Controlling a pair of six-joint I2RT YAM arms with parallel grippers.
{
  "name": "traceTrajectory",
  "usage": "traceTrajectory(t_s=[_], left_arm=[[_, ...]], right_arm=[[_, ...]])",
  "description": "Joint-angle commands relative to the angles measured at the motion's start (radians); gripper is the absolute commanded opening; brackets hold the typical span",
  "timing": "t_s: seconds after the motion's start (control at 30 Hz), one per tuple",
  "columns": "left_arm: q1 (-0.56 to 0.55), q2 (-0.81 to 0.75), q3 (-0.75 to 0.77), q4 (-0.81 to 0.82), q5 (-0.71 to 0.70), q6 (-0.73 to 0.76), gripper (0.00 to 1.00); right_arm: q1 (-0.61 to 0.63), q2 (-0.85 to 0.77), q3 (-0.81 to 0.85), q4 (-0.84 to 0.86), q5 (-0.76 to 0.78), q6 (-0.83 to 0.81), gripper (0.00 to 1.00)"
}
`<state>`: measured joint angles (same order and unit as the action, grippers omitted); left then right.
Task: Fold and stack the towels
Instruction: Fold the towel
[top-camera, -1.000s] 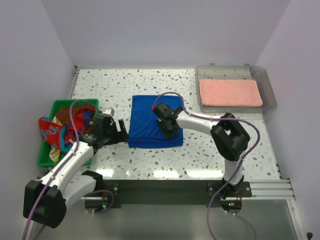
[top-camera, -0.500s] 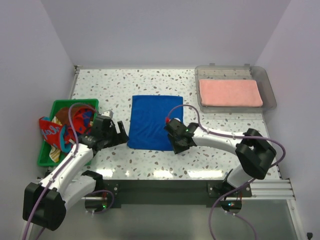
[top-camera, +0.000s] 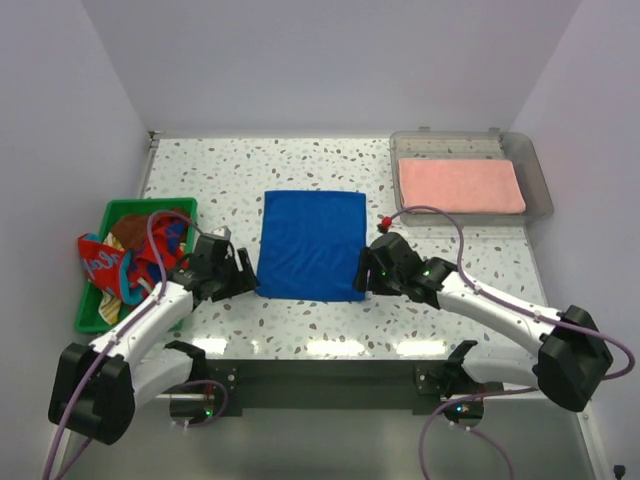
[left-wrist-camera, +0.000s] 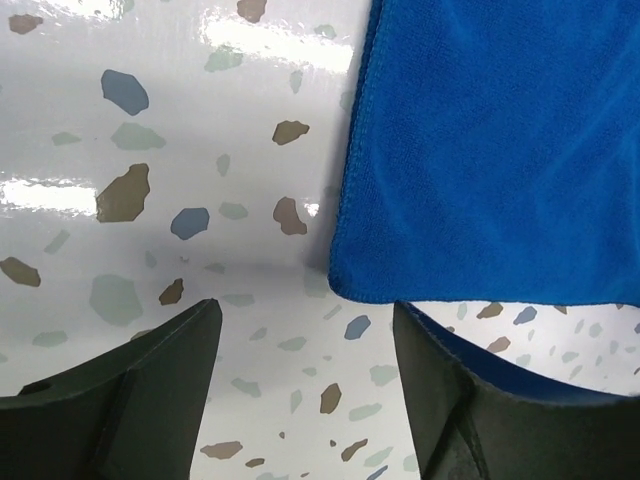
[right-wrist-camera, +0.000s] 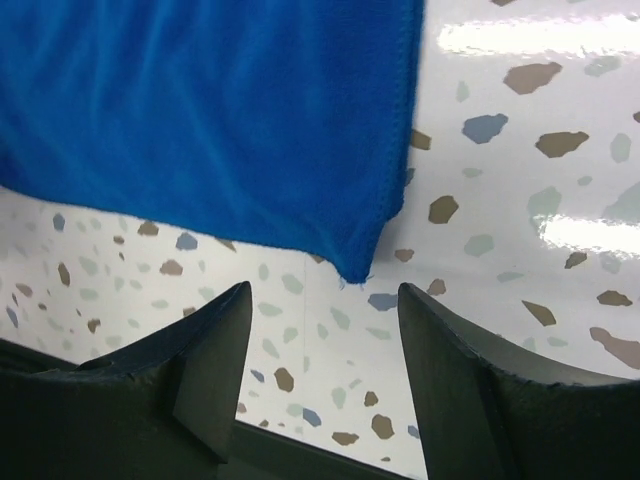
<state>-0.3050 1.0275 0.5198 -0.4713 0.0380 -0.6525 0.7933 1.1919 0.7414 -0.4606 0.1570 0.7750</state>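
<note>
A plain royal blue towel lies folded flat in the middle of the table. My left gripper stands open just off its near left corner, nothing between its fingers. My right gripper stands open just off the near right corner, also holding nothing. A salmon pink towel lies folded in the clear tray at the back right. Several crumpled towels, red-patterned blue and brown among them, fill the green basket at the left.
The speckled tabletop runs to a black rail at the near edge. White walls close in the back and both sides. The basket sits close behind my left arm.
The blue towel was folded over with my right gripper on it; now it lies still folded, its top layer drawn out to the near edge. My right gripper drew back to the near right corner and opened. The left gripper narrowed slightly.
</note>
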Motion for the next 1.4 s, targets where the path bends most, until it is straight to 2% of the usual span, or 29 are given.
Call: traceTrajectory(t_s=[0.0,0.27,0.57,0.73,0.9,1.03,1.37], left_arm=[[-0.011,0.045,-0.012,0.082,0.016,-0.022,0.73],[-0.028,0.123,-0.018,0.149,0.039,-0.041,0.64],[-0.039,0.186,-0.021,0.200,0.054,-0.053,0.62],[-0.043,0.197,-0.026,0.211,0.062,-0.058,0.59],[-0.045,0.194,-0.030,0.207,0.068,-0.056,0.53],[-0.046,0.190,-0.033,0.204,0.083,-0.062,0.48],[-0.048,0.166,-0.024,0.181,0.071,-0.059,0.19]], right_arm=[[-0.060,-0.008,-0.065,0.106,-0.066,0.138,0.63],[-0.092,0.070,-0.154,0.267,-0.154,0.224,0.59],[-0.105,0.147,-0.237,0.407,-0.154,0.276,0.52],[-0.106,0.172,-0.238,0.436,-0.180,0.273,0.38],[-0.106,0.144,-0.237,0.416,-0.174,0.270,0.24],[-0.108,0.135,-0.228,0.396,-0.175,0.260,0.17],[-0.106,0.114,-0.211,0.367,-0.175,0.244,0.07]])
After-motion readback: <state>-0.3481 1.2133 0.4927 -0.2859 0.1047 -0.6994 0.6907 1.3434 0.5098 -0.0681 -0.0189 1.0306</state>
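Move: The left hand has the blue towel's near-left corner about 3 cm to its right, 1 cm ahead and 3 cm below; the towel's middle is some 13 cm ahead and 14 cm right, the green bin about 8 cm ahead and 24 cm left. The right hand hovers over the near-right corner, roughly 7 cm below, 1 cm left and level fore-and-aft; the towel's middle is some 13 cm ahead and 12 cm left, the pink towel about 30 cm ahead and 25 cm right. Both hands pinch the blue towel's near corners between their fingertips. The right goes almost straight down about 7 cm, tilting its wrist some 20 degrees, then stays and shuts; the left dips, slides right onto its corner (about 3 cm each way) and closes most of its gap. ##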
